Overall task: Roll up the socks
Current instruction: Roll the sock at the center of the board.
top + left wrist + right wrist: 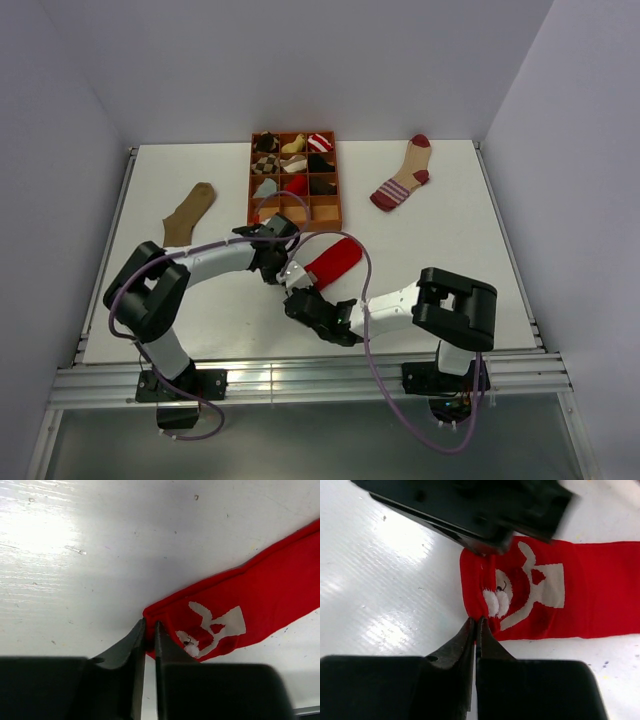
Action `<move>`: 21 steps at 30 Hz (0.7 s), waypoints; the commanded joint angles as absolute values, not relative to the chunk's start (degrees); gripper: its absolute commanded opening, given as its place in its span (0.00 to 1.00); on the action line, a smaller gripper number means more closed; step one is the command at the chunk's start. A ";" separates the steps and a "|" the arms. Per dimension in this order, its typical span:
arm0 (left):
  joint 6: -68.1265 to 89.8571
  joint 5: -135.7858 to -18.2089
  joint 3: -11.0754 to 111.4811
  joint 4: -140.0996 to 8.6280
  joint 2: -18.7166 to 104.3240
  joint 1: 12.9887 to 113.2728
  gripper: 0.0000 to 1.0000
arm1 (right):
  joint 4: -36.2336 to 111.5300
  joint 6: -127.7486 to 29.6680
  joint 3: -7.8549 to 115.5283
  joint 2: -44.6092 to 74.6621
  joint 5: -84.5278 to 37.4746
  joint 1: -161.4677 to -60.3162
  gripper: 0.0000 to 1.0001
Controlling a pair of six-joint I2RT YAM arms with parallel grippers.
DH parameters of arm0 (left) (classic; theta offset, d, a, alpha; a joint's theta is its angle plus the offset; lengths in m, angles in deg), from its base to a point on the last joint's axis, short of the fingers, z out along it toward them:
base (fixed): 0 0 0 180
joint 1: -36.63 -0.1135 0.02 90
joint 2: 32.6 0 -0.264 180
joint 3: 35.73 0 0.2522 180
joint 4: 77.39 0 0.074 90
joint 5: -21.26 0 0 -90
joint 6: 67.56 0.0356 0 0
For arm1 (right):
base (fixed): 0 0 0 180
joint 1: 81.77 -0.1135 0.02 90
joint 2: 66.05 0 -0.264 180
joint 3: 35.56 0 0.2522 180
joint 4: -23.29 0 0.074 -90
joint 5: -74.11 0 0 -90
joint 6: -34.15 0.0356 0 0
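The red sock point(335, 262) with a white pattern lies flat on the table in front of the tray. My left gripper point(150, 625) is shut on one corner of its patterned end point(215, 625), with red fabric between the jaws. My right gripper point(478, 621) is shut on the other corner of that same end of the red sock point(600, 600). In the top view the left gripper point(283, 265) and the right gripper point(303, 295) face each other across that end. The plain brown sock point(190, 213) lies at the left, and the beige sock with maroon stripes point(405, 175) at the back right.
An orange compartment tray point(340, 190) holding several small sock bundles stands at the back centre, just behind the left arm. The left gripper's black body point(470, 510) shows at the top of the right wrist view. White walls enclose the table on three sides.
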State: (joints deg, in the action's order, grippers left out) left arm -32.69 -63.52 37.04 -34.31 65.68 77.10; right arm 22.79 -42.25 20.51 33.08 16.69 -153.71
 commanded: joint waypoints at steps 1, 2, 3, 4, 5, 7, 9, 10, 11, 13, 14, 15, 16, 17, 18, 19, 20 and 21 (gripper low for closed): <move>-35.20 -65.22 34.65 -35.59 61.54 76.36 0.18 | 21.15 -35.91 15.66 31.95 7.86 -152.61 0.00; -35.73 -65.31 33.94 -37.07 59.53 75.66 0.25 | 20.36 -34.25 14.95 31.25 6.45 -151.65 0.00; -36.17 -65.57 33.06 -37.96 58.38 75.31 0.29 | 18.87 -33.54 14.24 30.11 2.87 -151.12 0.00; -36.96 -65.66 31.49 -39.10 57.15 74.96 0.33 | 17.99 -32.75 12.76 29.49 1.27 -150.41 0.00; -37.40 -65.57 30.60 -40.50 54.78 74.34 0.38 | 17.02 -31.09 11.96 28.87 -0.49 -148.93 0.00; -38.37 -65.40 28.32 -42.00 52.58 73.90 0.48 | 13.33 -29.23 9.33 27.20 -6.99 -147.17 0.00; -38.90 -65.92 25.51 -44.80 49.32 73.20 0.59 | 10.44 -27.21 8.00 26.24 -11.21 -144.10 0.00; -39.42 -66.45 24.36 -45.69 48.18 72.85 0.62 | 9.99 -26.68 7.48 25.97 -14.88 -143.12 0.00; -39.52 -66.54 23.31 -47.01 45.82 72.32 0.69 | 9.81 -26.07 7.56 25.97 -15.88 -142.24 0.00; -39.69 -66.80 19.44 -51.14 43.44 72.05 0.72 | 8.84 -25.10 7.38 25.97 -22.26 -139.69 0.00; -39.87 -67.15 18.21 -52.46 41.51 72.05 0.73 | 8.14 -23.88 7.12 25.97 -23.87 -138.81 0.00; -40.13 -67.68 15.59 -55.34 40.53 72.05 0.73 | 6.40 -23.08 6.77 26.23 -25.80 -138.02 0.00; -40.39 -68.20 14.35 -56.68 39.22 72.05 0.72 | 5.86 -22.38 6.51 26.49 -28.86 -136.27 0.00; -40.66 -68.82 13.11 -57.99 38.68 72.05 0.72 | 5.24 -20.89 6.50 27.54 -30.46 -135.47 0.00; -41.10 -69.43 11.01 -60.27 38.33 72.05 0.72 | 4.11 -20.27 6.50 28.07 -31.87 -134.68 0.00; -41.36 -69.70 10.12 -60.90 38.15 72.05 0.71 | 3.40 -19.65 6.50 28.77 -33.10 -133.54 0.00; -41.62 -70.22 9.33 -61.60 37.89 72.05 0.70 | 2.61 -17.99 6.33 30.08 -35.03 -133.01 0.00; -41.71 -70.40 8.28 -62.05 37.97 72.05 0.69 | 0.95 -17.28 6.15 30.71 -36.00 -132.48 0.00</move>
State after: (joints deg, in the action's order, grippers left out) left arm -40.21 -68.09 10.63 -55.25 38.99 72.18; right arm 3.64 -21.64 7.65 28.05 -27.63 -133.88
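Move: My left hand pinches the far-left corner of the red sock's folded end; the sock's middle lies about 10 cm to its right and 3 cm farther out, 1 cm lower. My right fingers are shut on the near corner of that end, with the sock's middle some 8 cm ahead and 5 cm to the right. From my left hand, the compartment box stands roughly 26 cm ahead and 2 cm right, the brown sock 13 cm ahead and 25 cm left. I keep the near corner of the red sock's folded end pinched in my right fingers and roll that wrist some 45 degrees, so they swing from pointing forward-left to mostly left, the tips easing only about 1 cm back and up. Meanwhile my left hand opens wide, comes free of the far corner, rises about 5 cm and goes 3 cm left, tilting a little, then draws back and starts to sink. ##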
